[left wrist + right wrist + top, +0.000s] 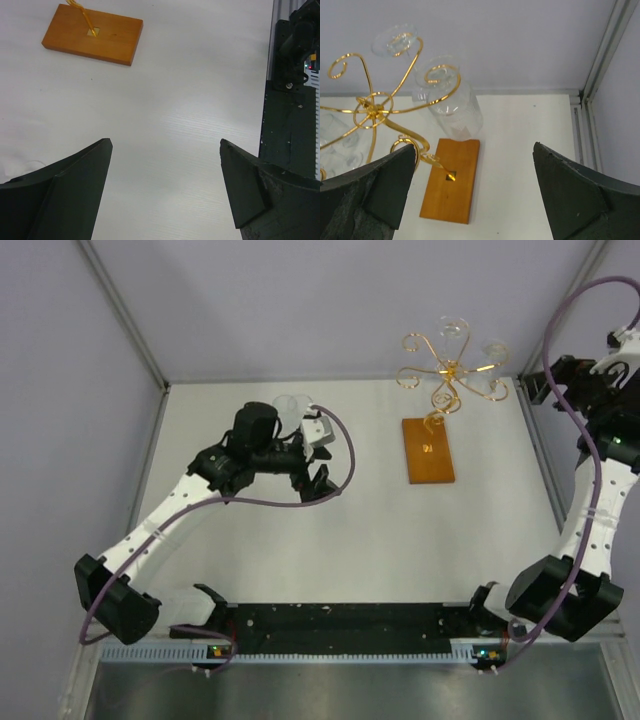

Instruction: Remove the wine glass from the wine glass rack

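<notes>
The wine glass rack (450, 370) is a gold wire stand with curled arms on an orange-brown wooden base (428, 450), at the back right of the table. Clear wine glasses hang upside down from its arms; the nearest wine glass (452, 107) hangs over the far end of the base (451, 185). My right gripper (474, 146) is open, raised beside the rack and touching nothing. My left gripper (165, 142) is open and empty over bare table, with the base (92, 34) ahead of it. A clear, glass-like shape (290, 403) shows behind the left wrist.
A black rail (350, 620) runs along the near edge between the arm bases. Metal frame posts (545, 480) and grey walls close in the white table (400, 540) on three sides. The right arm's base (292, 50) shows in the left wrist view.
</notes>
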{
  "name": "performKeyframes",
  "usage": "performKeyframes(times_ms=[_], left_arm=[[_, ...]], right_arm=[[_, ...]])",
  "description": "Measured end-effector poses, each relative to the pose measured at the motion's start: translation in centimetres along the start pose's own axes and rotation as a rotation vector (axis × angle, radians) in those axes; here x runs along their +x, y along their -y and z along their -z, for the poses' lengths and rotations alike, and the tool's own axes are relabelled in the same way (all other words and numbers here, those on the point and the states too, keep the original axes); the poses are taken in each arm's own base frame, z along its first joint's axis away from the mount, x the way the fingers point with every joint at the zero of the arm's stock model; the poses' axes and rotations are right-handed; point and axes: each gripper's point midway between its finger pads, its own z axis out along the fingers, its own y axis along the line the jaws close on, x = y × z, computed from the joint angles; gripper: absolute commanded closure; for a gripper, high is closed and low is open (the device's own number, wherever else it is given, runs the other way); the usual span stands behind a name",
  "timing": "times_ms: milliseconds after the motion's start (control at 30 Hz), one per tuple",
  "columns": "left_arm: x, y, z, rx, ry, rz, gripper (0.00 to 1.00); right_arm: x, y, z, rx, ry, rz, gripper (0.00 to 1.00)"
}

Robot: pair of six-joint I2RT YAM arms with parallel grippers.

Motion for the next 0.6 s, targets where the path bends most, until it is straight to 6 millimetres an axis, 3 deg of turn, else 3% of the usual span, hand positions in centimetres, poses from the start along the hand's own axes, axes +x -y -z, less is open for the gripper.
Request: performKeyframes(times_ms=[200, 433, 600], left_arm=[[-1.8, -2.5, -1.5, -0.048, 0.019, -0.054, 0.09], [-2.8, -4.7, -3.2, -0.062, 0.028, -0.114, 0.07], [-4.2, -6.1, -3.8, -0.081, 0.030, -0.197, 0.07]], right_arm=[[6.1, 0.5, -1.0, -0.104, -0.080, -0.037, 0.01], [8.4, 1.4, -4.3, -0.311, -0.066, -0.064, 0.03], [9.4, 2.9, -7.7, -0.456, -0.060, -0.092, 0.02]])
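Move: From the right hand, open and up high, the hanging glass on the rack's right-hand hook is about 18 cm ahead, 7 cm to the left and 15 cm lower. The second hanging glass is roughly 7 cm beyond that one and 9 cm to its left. The rack's empty near curl lies some 6 cm ahead of the right hand, 9 cm left and 8 cm below. From the left hand, the right-hook glass lies about 33 cm ahead, 41 cm right and slightly lower. Downwards first, then increasingly forward: the empty right hand sinks about 10 cm and advances some 7 cm towards the right-hook glass, beside the rack. Its wrist swings roughly 25 degrees counter-clockwise, bringing the open fingers round towards the bowl without touching it. Meanwhile the left hand, also open, travels forward and a little right over the table towards the rack, rising slightly. ##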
